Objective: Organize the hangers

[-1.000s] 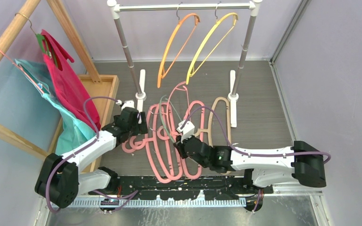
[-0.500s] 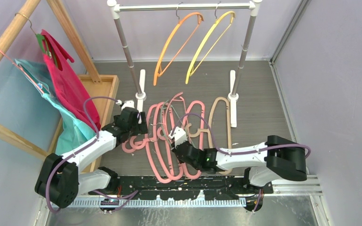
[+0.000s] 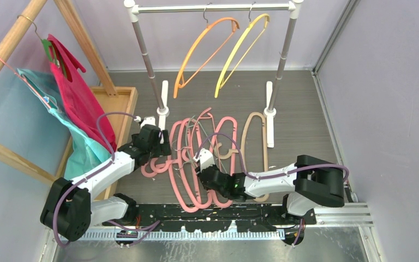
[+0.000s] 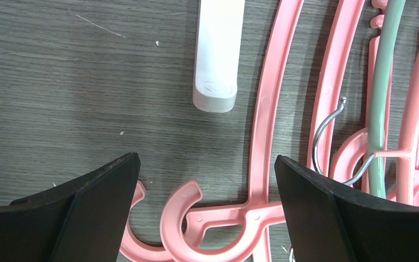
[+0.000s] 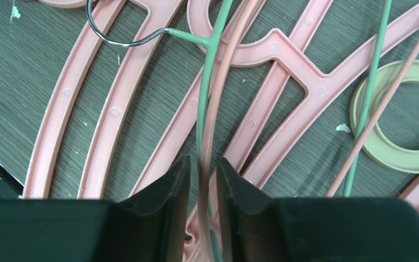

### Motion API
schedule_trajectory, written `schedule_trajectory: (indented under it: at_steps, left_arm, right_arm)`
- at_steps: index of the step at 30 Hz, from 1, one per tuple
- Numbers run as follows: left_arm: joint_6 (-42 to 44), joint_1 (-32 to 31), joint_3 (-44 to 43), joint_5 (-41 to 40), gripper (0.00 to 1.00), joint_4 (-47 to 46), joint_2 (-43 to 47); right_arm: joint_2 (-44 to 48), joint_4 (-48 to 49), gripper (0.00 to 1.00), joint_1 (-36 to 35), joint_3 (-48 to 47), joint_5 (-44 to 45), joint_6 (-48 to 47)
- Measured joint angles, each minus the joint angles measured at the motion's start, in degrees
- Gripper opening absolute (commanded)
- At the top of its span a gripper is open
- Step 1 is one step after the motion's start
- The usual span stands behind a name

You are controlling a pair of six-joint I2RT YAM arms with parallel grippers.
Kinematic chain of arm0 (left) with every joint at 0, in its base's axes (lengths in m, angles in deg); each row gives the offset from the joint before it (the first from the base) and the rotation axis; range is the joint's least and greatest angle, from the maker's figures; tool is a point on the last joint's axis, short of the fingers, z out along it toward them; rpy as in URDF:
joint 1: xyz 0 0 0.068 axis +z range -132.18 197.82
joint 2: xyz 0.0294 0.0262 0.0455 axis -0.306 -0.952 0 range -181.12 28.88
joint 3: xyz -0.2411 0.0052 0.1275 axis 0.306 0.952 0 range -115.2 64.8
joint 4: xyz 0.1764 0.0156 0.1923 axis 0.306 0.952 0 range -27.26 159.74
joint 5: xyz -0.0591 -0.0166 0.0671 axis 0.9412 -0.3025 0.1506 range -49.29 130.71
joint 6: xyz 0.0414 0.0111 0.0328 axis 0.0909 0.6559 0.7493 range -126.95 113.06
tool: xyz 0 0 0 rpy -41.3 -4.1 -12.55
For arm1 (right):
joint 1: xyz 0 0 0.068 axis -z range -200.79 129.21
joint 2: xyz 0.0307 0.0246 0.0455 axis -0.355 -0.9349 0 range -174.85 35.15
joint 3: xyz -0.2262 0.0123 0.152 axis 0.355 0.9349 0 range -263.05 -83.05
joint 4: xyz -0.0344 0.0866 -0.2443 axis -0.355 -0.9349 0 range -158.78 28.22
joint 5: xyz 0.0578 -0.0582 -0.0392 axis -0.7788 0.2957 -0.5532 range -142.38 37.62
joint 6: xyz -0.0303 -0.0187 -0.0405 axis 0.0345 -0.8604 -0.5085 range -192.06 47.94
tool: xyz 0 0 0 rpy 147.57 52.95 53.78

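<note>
An orange hanger point(image 3: 202, 49) and a yellow hanger point(image 3: 243, 46) hang on the metal rail point(image 3: 213, 7). Thick pink hangers point(image 3: 188, 185) lie piled on the floor, with a beige hanger point(image 3: 253, 136) to their right. My left gripper point(image 3: 158, 143) hovers open over the pink hooks point(image 4: 180, 218), touching nothing point(image 4: 207, 164). My right gripper point(image 3: 204, 169) is low over the pile. Its jaws point(image 5: 202, 164) stand slightly apart around a thin pink hanger bar point(image 5: 221, 82), with a grey-green hanger point(image 5: 204, 93) running beside it.
The rail stands on two posts with white feet point(image 3: 269, 114), one of them just beyond my left fingers point(image 4: 216, 54). A wooden tray point(image 3: 117, 103) lies at the left. A wooden frame there carries hangers draped with red cloth point(image 3: 79, 98) and teal cloth point(image 3: 82, 147).
My right arm has come down onto the pile, lowering the thin hanger, and its jaws have parted a little. The orange hanger has swung left. The left arm is still.
</note>
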Motion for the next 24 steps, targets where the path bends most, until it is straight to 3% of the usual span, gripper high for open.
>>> schedule_trajectory:
  at_steps: [3, 7, 13, 20, 24]
  left_arm:
    - [0.0, 0.0, 0.0, 0.0, 0.98, 0.0, 0.0]
    - [0.0, 0.0, 0.2, 0.0, 0.98, 0.0, 0.0]
    - [0.0, 0.0, 0.3, 0.0, 0.98, 0.0, 0.0]
    - [-0.1, 0.0, 0.4, 0.0, 0.98, 0.0, 0.0]
    - [-0.2, 0.0, 0.4, 0.0, 0.98, 0.0, 0.0]
  right_arm:
    - [-0.1, 0.4, 0.17, 0.0, 0.0, 0.1, 0.4]
    - [-0.1, 0.6, 0.01, 0.0, 0.0, 0.3, 0.7]
    - [1.4, 0.7, 0.01, 0.0, 1.1, 0.2, 0.6]
    - [13.7, 0.0, 0.01, 0.0, 3.7, 0.3, 0.6]
    - [15.6, 0.6, 0.01, 0.5, 3.8, 0.9, 0.5]
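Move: Between the right hand's still half-open fingers, right at the hand point, runs one leg of the thin pink hanger, with the green hanger's tube close alongside. The green hanger's metal hook sits about 5 cm ahead and 7 cm to the left; a wide pink hanger's hook lies some 10 cm ahead and 3 cm left, the beige one's about 14 cm ahead and 10 cm right. From the left hand, that thin pink leg is roughly 11 cm back and 14 cm right. Closing its fingers on the leg of the thin pink hanger while staying low over the pile, the right hand pinches that tube alone, leaving the green one out. Then it lifts the hanger quickly, about 7 cm up, rolling its left side up by some 10 degrees as it rises. ##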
